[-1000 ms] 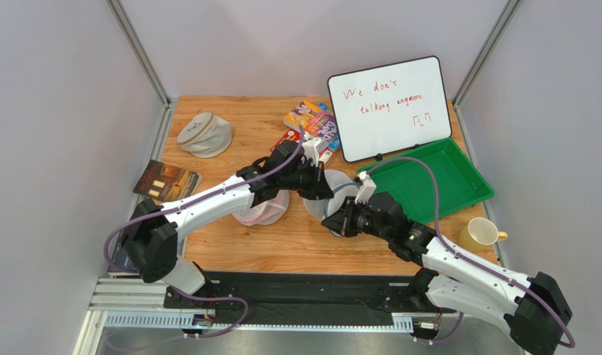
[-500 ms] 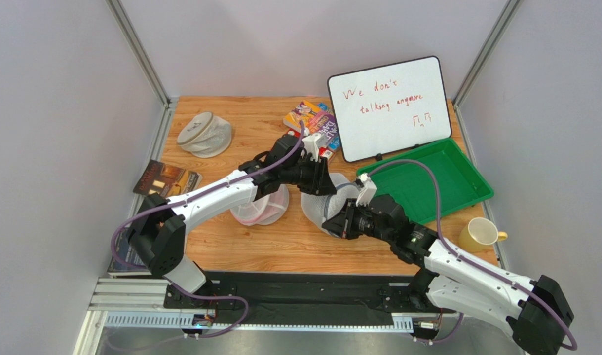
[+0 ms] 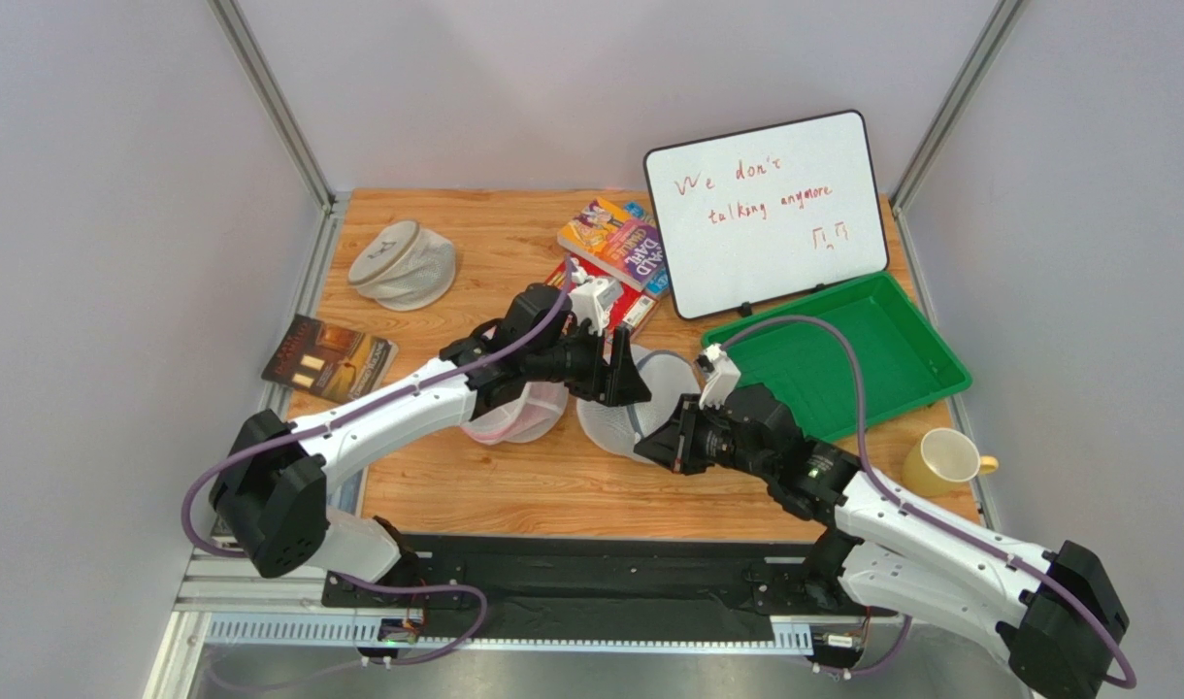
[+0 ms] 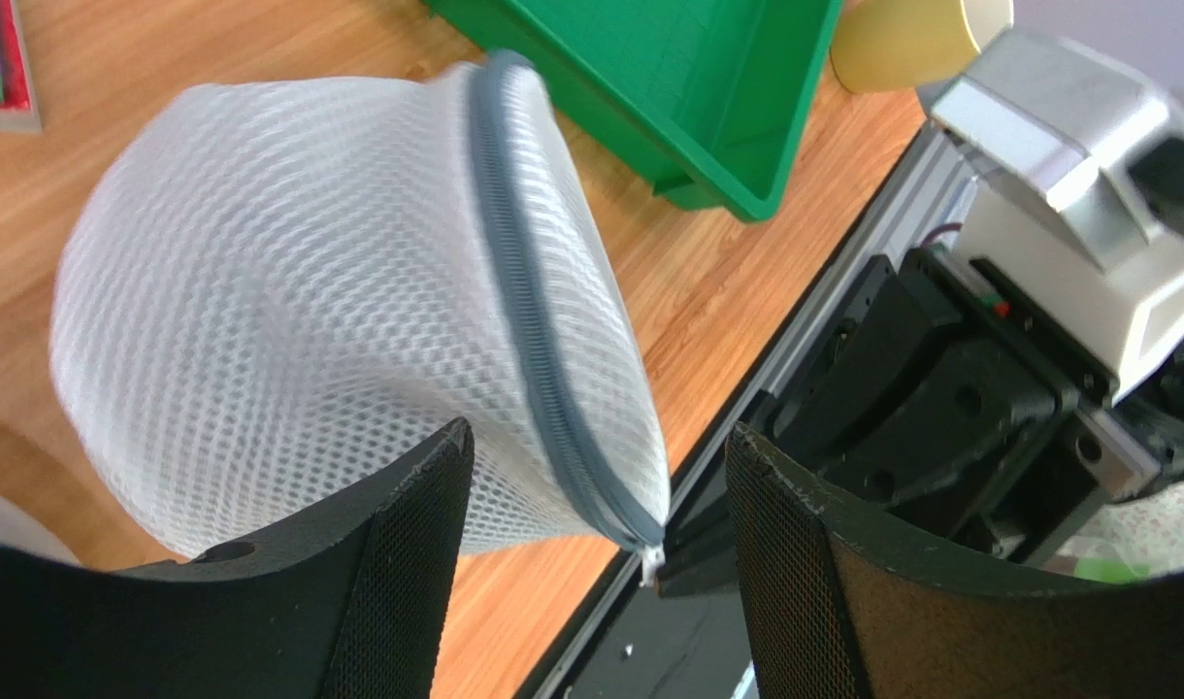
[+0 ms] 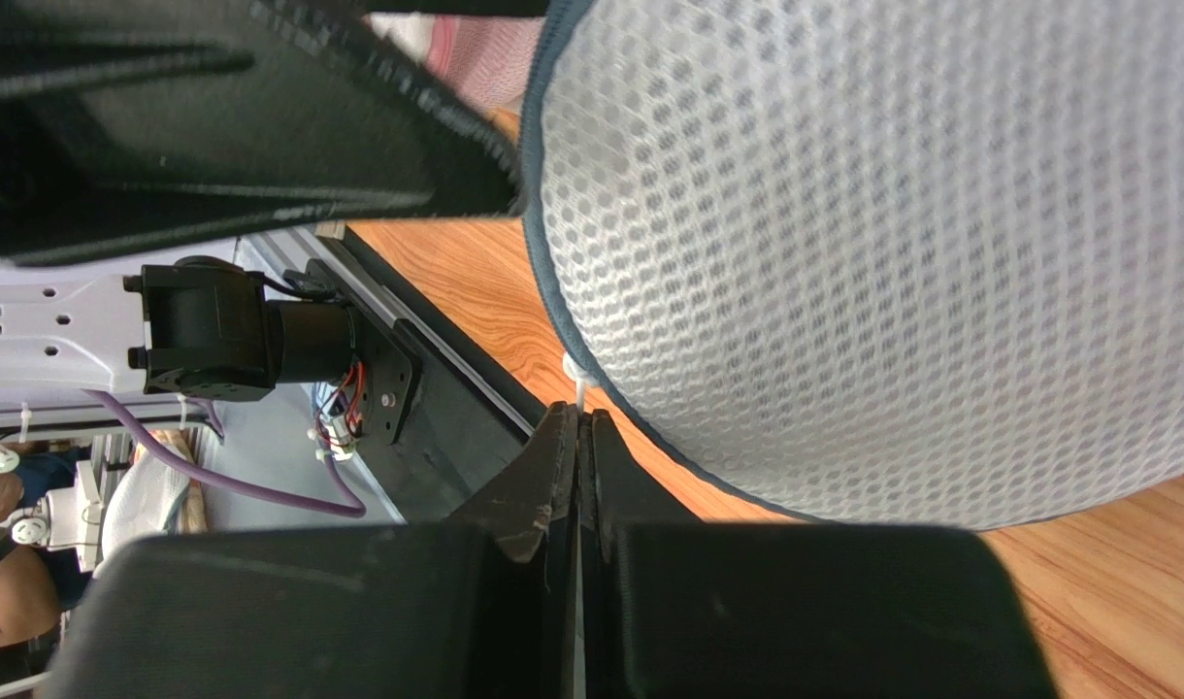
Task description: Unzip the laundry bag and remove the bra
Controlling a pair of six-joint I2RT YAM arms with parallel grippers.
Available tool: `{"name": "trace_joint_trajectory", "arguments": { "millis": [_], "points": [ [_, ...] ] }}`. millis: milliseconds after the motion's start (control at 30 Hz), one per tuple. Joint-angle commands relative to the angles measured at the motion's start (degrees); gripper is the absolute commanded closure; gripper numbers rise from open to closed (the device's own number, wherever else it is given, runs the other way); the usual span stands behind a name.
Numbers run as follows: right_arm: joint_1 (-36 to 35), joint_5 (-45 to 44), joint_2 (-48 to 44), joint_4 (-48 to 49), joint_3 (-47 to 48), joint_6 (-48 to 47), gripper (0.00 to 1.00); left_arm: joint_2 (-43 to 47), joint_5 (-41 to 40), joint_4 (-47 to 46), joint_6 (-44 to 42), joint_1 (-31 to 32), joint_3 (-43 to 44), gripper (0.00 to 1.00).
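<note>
The laundry bag (image 3: 623, 418), white mesh with a grey-blue zipper (image 4: 532, 321), hangs just above the table's middle. My right gripper (image 3: 674, 441) is shut on its small white zipper pull (image 5: 572, 382), at the lower end of the zipper. In the right wrist view that gripper (image 5: 578, 415) has its jaws pressed together on the tab, and the bag (image 5: 875, 248) bulges above. My left gripper (image 4: 598, 437) stands open just left of the bag (image 4: 306, 291), gripping nothing. From above, the left gripper (image 3: 623, 382) is at the bag's upper edge. The bra is hidden.
A pink-tinted mesh bag (image 3: 513, 415) lies under the left arm, and a beige-grey bag (image 3: 403, 264) sits at the back left. A whiteboard (image 3: 766, 211), green tray (image 3: 846, 357) and yellow mug (image 3: 941, 459) stand to the right. Books (image 3: 613, 248) lie at the back, a booklet (image 3: 327, 356) left.
My left gripper has opened, let go of the bag and drawn back to the left. The bag, held by the right gripper, has stayed in about the same place.
</note>
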State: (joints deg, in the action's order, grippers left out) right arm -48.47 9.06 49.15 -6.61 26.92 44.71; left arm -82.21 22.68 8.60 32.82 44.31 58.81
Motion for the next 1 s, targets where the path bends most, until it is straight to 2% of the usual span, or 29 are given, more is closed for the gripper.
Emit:
{"name": "trace_joint_trajectory", "arguments": {
  "millis": [0, 300, 533, 633, 833, 933, 967],
  "points": [
    [-0.3, 0.0, -0.2, 1.0, 1.9, -0.8, 1.0, 4.4, 0.6, -2.5, 0.8, 1.4, -2.5, 0.3],
    [-0.3, 0.3, 0.2, 1.0, 2.5, -1.0, 1.0, 8.8, -4.1, -1.1, 2.9, 3.6, -6.7, 0.33],
    [-0.4, 1.1, 1.0, 2.1, 2.4, -0.5, 1.0, 8.0, -4.2, -5.1, 5.2, 3.5, -9.1, 0.38],
    [-0.3, 1.3, 1.0, 2.2, 2.4, -0.4, 1.0, 7.4, -4.4, -5.7, 5.6, 3.5, -9.0, 0.43],
    [-0.4, 1.7, 1.1, 2.9, 2.1, -0.1, 1.0, 6.5, -6.1, -6.1, 6.0, 3.6, -8.9, 0.67],
    [-0.5, 2.0, 1.3, 3.0, 2.0, -0.1, 1.0, 5.5, -6.6, -6.0, 5.9, 3.6, -8.4, 0.71],
    [-0.5, 2.1, 1.3, 3.0, 2.0, -0.1, 1.0, 5.2, -6.7, -6.1, 5.9, 3.5, -8.1, 0.77]
  ]
}}
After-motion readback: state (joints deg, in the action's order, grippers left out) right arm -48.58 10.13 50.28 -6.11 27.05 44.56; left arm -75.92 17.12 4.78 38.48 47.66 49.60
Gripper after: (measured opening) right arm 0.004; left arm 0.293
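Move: The zipper stretch next to the right gripper's pinch on the laundry bag lies about 3 cm back from the left hand, level with it sideways and 3 cm lower. From the right hand it is some 3 cm ahead, 1 cm left and 3 cm up. Counted from the left hand, the pink-trimmed bag lies 17 cm left, level ahead; the red book 12 cm ahead and 4 cm left; the green tray 28 cm right and 3 cm ahead. Draw the open left gripper back about 3.5 cm along the zipper towards the right gripper's pinch, easing slightly left, then sink it some 1.5 cm and edge forward about 1 cm while narrowing the fingers to under half their gap, tips astride the zipper. Keep the right fingers shut on the bag's zipper end and hold it in place. ##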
